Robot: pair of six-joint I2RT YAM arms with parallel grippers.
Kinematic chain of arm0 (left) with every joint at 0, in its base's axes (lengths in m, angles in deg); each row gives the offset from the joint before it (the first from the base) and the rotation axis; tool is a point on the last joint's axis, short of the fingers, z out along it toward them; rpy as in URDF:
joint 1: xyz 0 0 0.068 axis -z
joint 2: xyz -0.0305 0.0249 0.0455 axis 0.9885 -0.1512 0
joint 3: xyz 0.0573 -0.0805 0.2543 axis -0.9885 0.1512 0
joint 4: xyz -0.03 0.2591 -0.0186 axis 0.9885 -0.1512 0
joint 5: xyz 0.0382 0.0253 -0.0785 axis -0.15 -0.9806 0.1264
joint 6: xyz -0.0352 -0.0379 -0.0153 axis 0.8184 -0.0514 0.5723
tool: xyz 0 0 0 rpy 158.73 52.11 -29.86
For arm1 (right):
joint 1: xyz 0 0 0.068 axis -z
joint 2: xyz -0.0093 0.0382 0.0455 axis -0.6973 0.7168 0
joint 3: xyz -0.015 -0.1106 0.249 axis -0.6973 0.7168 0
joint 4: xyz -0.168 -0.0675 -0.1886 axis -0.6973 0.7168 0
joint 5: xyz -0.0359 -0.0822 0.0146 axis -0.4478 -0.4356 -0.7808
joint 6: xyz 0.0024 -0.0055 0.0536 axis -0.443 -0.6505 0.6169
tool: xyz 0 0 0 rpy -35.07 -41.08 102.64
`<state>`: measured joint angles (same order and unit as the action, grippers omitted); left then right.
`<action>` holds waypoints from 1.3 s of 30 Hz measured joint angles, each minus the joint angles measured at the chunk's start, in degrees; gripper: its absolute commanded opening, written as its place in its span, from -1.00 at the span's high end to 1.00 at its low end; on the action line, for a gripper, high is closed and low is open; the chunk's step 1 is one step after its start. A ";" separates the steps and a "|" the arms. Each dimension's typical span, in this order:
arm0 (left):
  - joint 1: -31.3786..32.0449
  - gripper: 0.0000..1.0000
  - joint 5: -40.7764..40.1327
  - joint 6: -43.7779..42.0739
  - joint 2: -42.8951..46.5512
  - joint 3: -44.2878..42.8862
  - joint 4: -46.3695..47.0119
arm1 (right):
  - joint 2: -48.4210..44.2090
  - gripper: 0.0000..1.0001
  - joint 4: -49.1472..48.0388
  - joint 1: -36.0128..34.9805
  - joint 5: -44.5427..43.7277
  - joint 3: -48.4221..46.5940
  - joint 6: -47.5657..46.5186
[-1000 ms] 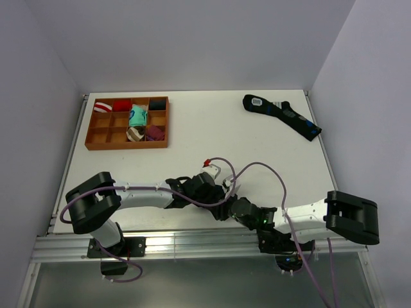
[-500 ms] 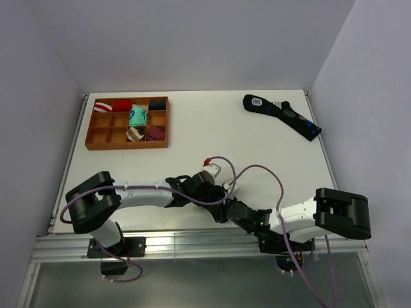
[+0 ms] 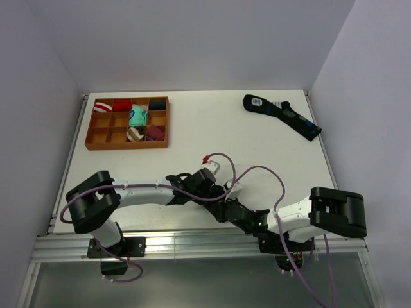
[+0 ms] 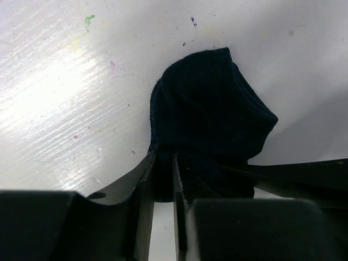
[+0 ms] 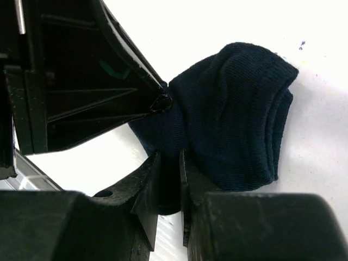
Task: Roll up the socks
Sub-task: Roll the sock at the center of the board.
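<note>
The socks (image 4: 209, 109) are a small dark navy folded bundle lying on the white table. In the left wrist view my left gripper (image 4: 162, 166) is shut on the bundle's near edge. In the right wrist view my right gripper (image 5: 168, 163) is shut on another edge of the socks (image 5: 234, 114), with the left gripper's black body close on the left. In the top view both grippers meet near the table's front middle, the left gripper (image 3: 218, 192) and the right gripper (image 3: 226, 204), and they hide the socks there.
An orange compartment tray (image 3: 96, 144) with colourful sock bundles stands at the back left. A long black sock with blue patches and a white label (image 3: 282, 114) lies at the back right. The table's front edge runs just below the arms.
The right arm has lowered its gripper a little, close beside the left gripper. The left gripper has shifted slightly away from the front edge.
</note>
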<state>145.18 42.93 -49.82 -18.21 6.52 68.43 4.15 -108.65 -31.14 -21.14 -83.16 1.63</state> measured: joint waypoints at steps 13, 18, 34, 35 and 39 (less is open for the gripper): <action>-0.70 0.05 -1.55 4.02 3.96 3.78 4.61 | -3.89 0.60 5.38 4.22 7.89 0.00 7.85; -1.07 0.06 -3.72 5.97 8.48 8.24 8.92 | -6.78 0.60 8.55 7.65 13.49 0.22 9.90; -1.07 -0.05 -2.84 5.60 13.46 24.04 33.97 | -12.98 0.62 17.55 22.93 33.51 0.61 13.97; -1.07 -0.05 -2.47 5.40 13.46 24.68 35.76 | -12.94 0.62 17.62 23.69 34.67 0.66 14.03; -1.03 -0.06 -0.94 4.81 13.40 26.53 42.14 | -12.39 0.62 17.64 25.99 38.07 0.68 14.62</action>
<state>144.15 41.99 -45.01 -4.81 33.05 110.57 -8.24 -91.01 -5.15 16.93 -82.49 16.25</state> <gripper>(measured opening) 0.528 0.195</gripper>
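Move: Both grippers have a pinch on the part-folded sock at the board's centre. Its middle is about 3 cm to the right of the left hand and roughly 1 cm lower. From the right hand it is some 4 cm straight ahead, about level in height. The other things are far off: from the left hand, the sorting box is about 29 cm ahead and 36 cm left, the flat socks roughly 32 cm ahead and 32 cm right. Upward off the sock goes the left hand, about 4 cm in all, its fingers opening to roughly half and letting go; it drifts left, then back right, as they swing some 30 degrees flatter towards the right. Meanwhile the right hand keeps its pinch and slides about 2.5 cm right at the same low height, its fingers tipping some 30 degrees steeper downward. ##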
